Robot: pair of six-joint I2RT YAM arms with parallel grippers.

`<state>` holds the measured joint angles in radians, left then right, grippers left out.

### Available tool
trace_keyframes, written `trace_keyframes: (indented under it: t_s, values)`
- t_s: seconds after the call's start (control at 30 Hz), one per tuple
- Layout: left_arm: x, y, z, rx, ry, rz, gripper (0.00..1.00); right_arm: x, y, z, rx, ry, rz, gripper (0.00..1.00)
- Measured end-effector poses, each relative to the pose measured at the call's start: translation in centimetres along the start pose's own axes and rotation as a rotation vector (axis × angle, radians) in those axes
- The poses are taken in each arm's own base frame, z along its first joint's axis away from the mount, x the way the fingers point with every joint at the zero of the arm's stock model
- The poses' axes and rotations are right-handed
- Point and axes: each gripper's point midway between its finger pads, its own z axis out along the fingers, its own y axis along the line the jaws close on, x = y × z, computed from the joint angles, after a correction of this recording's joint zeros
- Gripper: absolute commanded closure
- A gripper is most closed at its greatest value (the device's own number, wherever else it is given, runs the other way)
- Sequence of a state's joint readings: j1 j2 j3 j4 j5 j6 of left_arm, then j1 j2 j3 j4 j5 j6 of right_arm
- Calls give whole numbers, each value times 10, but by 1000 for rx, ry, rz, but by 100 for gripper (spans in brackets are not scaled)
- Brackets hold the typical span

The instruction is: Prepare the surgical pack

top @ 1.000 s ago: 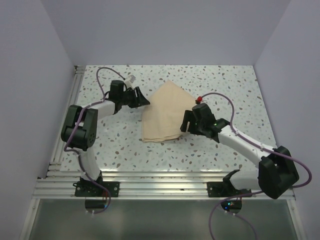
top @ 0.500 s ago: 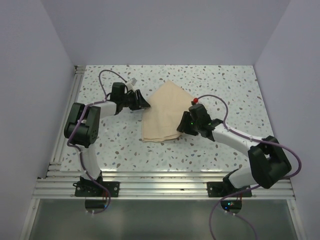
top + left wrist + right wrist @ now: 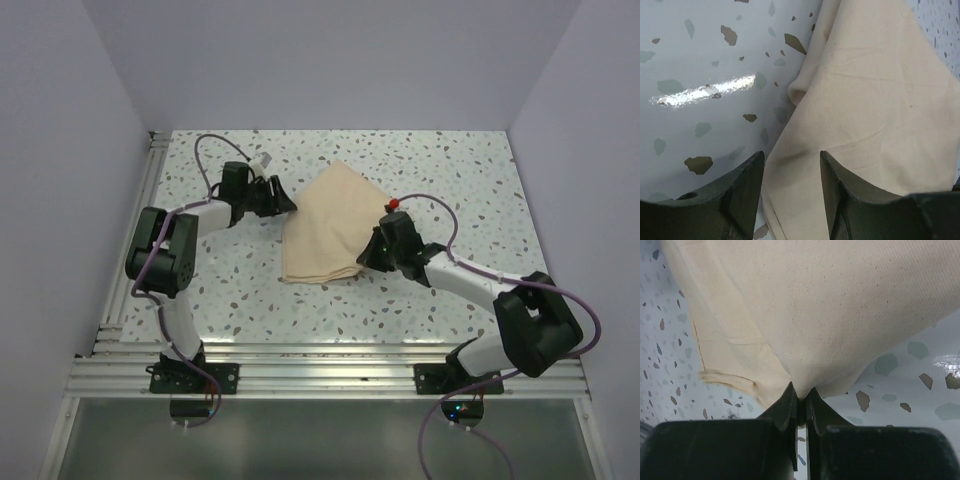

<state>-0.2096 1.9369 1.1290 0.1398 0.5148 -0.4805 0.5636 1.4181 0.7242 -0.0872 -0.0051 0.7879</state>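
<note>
Of the surgical pack I see the beige wrap sheet (image 3: pixel 325 225), lying folded in the middle of the table. My left gripper (image 3: pixel 290 203) sits low at its upper-left edge. In the left wrist view its jaws stand open (image 3: pixel 791 160), with the sheet's edge (image 3: pixel 875 100) lying flat between and below the fingers. My right gripper (image 3: pixel 368 255) is at the sheet's lower-right corner. Seen from the right wrist, that gripper (image 3: pixel 801 392) is shut on a pinched fold of the sheet (image 3: pixel 840 300), which pulls up into a peak at the fingertips.
The speckled tabletop (image 3: pixel 450 180) runs round the sheet on all sides. An aluminium rail (image 3: pixel 135 240) lines the left edge and another the near edge (image 3: pixel 320 355). Plain walls close in the left, back and right. Purple cables loop over both arms.
My right gripper has slid left onto the sheet's lower-right corner and gone from wide open to shut on the cloth. The left gripper has barely shifted at the upper-left edge.
</note>
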Motion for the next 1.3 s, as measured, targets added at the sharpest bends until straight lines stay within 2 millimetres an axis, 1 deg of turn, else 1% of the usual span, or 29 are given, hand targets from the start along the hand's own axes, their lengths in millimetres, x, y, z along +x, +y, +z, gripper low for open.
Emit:
trace_keyframes:
  t_s: [0.13,0.27,0.37,0.4,0.43,0.5,0.7,0.9,0.97,1.03,1.13,1.3]
  values:
    - [-10,-6,0,15,-19,23,48,2,0,1,-10,1,4,100]
    - [-13,-8,1,27,-23,35,53,2,0,1,-15,0,5,100]
    - [-11,-6,4,28,-16,37,65,3,0,2,-16,0,5,100]
    - [-9,-4,5,28,-10,33,80,3,0,3,-17,0,5,100]
    - [-6,-3,7,26,-3,29,89,4,-1,3,-17,0,4,100]
    - [0,3,11,17,12,21,100,6,-3,7,-13,4,5,100]
    - [5,10,14,-19,24,10,100,12,-13,21,12,14,6,100]
    - [7,15,15,-59,25,6,100,10,-20,29,27,8,17,100]
    - [11,17,14,-81,22,4,100,7,-23,31,27,9,26,100]
    - [20,19,8,-113,18,-9,100,2,-28,33,33,3,38,100]
    - [39,19,-7,-154,8,-33,100,-9,-39,33,42,-11,62,100]
    - [78,4,-33,-217,-33,-53,100,-26,-52,37,67,-34,74,100]
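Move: The left edge of the wrapped pack sits between and just under my open left fingers: about 1 cm ahead, 1 cm right, 2 cm down. From this hand the pack's middle is some 12 cm right and 3 cm back, its near-left corner about 18 cm back and 2 cm left. My right hand already pinches the near-right part of the wrap. The pack's middle lies roughly 10 cm left and 11 cm ahead of it, its far corner about 30 cm ahead and 8 cm left. I shut my left fingers on the wrap's left edge while dipping a couple of centimetres, then drag that edge back about 8 cm towards my base, the hand turning some 10 degrees counter-clockwise. My right hand keeps its pinch, holds while the left closes, sinks about 4 cm, and then carries its side forward and right by roughly 4 cm each. ##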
